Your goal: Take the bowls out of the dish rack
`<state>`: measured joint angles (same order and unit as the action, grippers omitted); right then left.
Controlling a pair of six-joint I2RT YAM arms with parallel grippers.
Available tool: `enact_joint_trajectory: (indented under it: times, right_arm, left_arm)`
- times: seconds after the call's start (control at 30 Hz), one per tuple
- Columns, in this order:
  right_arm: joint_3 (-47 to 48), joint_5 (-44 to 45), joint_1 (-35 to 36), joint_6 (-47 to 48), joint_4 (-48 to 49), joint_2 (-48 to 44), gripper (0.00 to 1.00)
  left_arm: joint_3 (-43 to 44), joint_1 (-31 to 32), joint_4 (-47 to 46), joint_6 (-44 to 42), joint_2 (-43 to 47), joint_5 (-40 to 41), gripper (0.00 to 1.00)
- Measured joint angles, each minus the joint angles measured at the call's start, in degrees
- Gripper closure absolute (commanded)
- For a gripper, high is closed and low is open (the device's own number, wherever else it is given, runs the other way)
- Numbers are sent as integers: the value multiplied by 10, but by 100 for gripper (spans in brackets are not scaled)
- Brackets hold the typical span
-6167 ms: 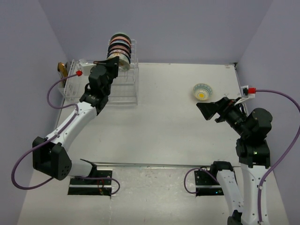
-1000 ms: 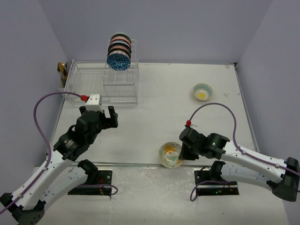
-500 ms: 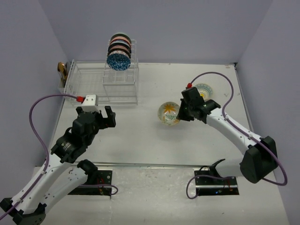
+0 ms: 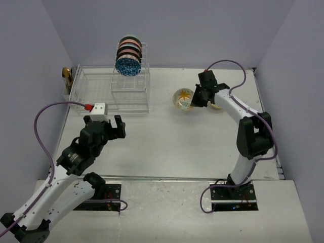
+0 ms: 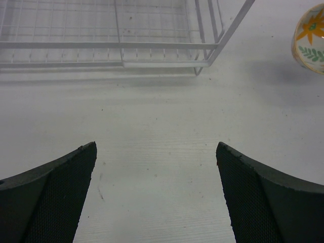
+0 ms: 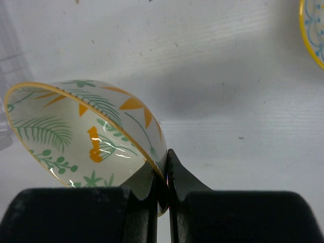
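The white wire dish rack (image 4: pixel 96 93) stands at the far left, and its tall tower (image 4: pixel 130 76) holds several bowls (image 4: pixel 128 54) on edge. My right gripper (image 4: pixel 195 97) is shut on the rim of a white bowl with orange flowers and green leaves (image 4: pixel 183 97), held tilted above the table toward the back, just right of the middle. In the right wrist view the fingers (image 6: pixel 152 179) pinch that bowl's (image 6: pixel 86 131) rim. My left gripper (image 4: pixel 114 126) hangs open over bare table in front of the rack, with nothing between its fingers (image 5: pixel 76 172).
A yellow-rimmed bowl with blue marks (image 6: pixel 314 30) lies on the table just right of the held bowl, mostly hidden under my right arm in the top view. A small golden-brown object (image 4: pixel 66 76) sits at the rack's left end. The rack's front edge (image 5: pixel 116 45) lies ahead of the left gripper.
My right arm has swung the flowered bowl from the near front edge toward the back of the table, just right of the middle, beside the yellow-rimmed bowl. The left arm has drawn back from the rack and opened its gripper.
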<state>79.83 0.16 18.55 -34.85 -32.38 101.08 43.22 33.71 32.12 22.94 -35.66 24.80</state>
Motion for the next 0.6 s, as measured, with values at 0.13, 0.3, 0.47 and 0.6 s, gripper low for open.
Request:
enact_joint_trajectory:
  times: [0.13, 0.3, 0.47, 0.6]
  right_arm:
    - [72, -30, -9, 0, 7, 80, 100]
    - [145, -53, -10, -1, -2, 170, 100]
    - [195, -57, -11, -1, -15, 232, 100]
    - [196, -64, -14, -2, -30, 243, 100]
  left_arm:
    - [0, 0, -1, 0, 0, -1, 0]
    - [0, 0, -2, 0, 0, -2, 0]
    - [0, 0, -3, 0, 1, -6, 0]
    - [0, 0, -3, 0, 4, -6, 0]
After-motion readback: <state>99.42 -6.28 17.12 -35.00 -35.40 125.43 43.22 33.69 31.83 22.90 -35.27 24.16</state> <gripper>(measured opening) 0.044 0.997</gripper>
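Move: Clear table is where the held flower-patterned bowl is going, a spot about 8 cm ahead of the right hand, 7 cm to its left and some 10 cm below. The bowl already set down stands about 11 cm ahead and 14 cm to the right; the dish rack's middle is roughly 14 cm ahead and 38 cm to the left. From the left hand that table spot lies about 24 cm ahead, 30 cm right and 20 cm down. Lowering the flower-patterned bowl towards the clear table between rack and first bowl, the right hand sinks about 8 cm while carrying it forward some 6 cm and a little left; the forward travel comes early, then stops as the descent goes on. The shut fingers keep pinching the rim, and the wrist tips some 10 degrees steeper. ##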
